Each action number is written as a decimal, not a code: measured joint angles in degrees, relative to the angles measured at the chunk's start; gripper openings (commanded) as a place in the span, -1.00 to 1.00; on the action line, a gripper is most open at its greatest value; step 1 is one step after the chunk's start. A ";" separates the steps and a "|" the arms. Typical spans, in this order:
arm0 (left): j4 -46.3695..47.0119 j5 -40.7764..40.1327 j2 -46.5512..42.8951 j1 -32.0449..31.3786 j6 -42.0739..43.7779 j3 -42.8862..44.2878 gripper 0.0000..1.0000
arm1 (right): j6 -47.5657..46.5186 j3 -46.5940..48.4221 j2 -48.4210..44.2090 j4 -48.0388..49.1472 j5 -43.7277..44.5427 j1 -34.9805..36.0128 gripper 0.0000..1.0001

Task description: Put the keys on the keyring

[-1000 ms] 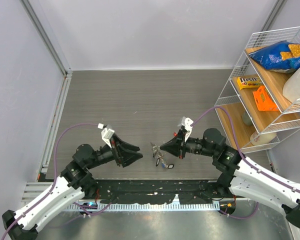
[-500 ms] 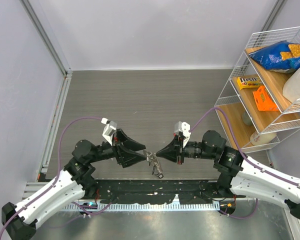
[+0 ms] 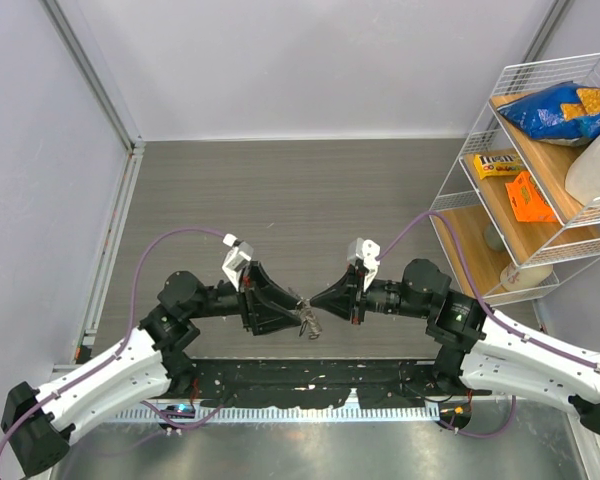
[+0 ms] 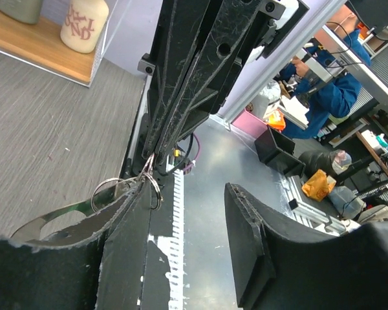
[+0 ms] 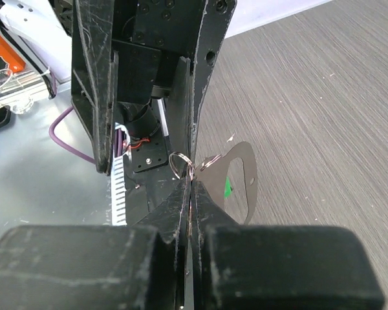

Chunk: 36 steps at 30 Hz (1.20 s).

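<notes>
My right gripper is shut on the keyring, a thin wire ring that sticks out past its tips. A flat metal tag hangs from the ring. A green speck shows through the tag's cut-out; I cannot tell if it is one of the keys. My left gripper stands open, facing the right one tip to tip. The keyring lies against the tip of its left finger, with only its edge between the jaws. From above, the small metal bundle hangs where both grippers meet, above the table's near edge.
A wire shelf stands at the right with snack bags, an orange packet and a white bottle. A slotted metal rail runs along the near edge under the arms. A wall rail borders the table on the left.
The left gripper has swung right until its fingertips meet the ring held by the right gripper. The right gripper and the hanging bundle have shifted slightly left.
</notes>
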 measured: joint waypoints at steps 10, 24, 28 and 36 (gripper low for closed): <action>-3.26 -1.44 1.36 -0.22 2.45 1.05 -1.00 | -0.04 0.61 0.02 -0.61 0.33 0.37 -0.89; -4.55 -3.37 -2.08 -0.87 3.48 1.97 -1.00 | 0.24 -0.42 -4.63 1.38 -0.81 0.85 -0.88; -4.57 -3.39 -2.21 -0.98 3.21 1.97 -1.00 | 0.42 -1.77 -5.49 3.06 -0.96 0.90 -0.88; -3.39 -3.41 -2.45 -1.09 2.16 1.97 -1.00 | 1.33 -6.60 -7.91 11.32 -0.68 0.90 -0.89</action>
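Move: The keyring, held at the right gripper's tips, lies about 2 cm to the left hand's right and 1 cm ahead, nearly level. The keys hang some 2 cm to that hand's right, 1 cm back and 4 cm below; the metal plate is about 3 cm ahead, 2 cm right and 2 cm lower. From the right hand, the ring lies about 1 cm to its left, with no forward or height offset. Easing about 1 cm forward and down, the left hand closes its open fingers from the side and pinches the ring's wire just off the right gripper's tips. Keeping that pinch, it rises some 2 cm. The right hand keeps its hold and goes up about 3 cm, back and a little to the right, away from the left hand, its fingers tipping up about 10 degrees. ##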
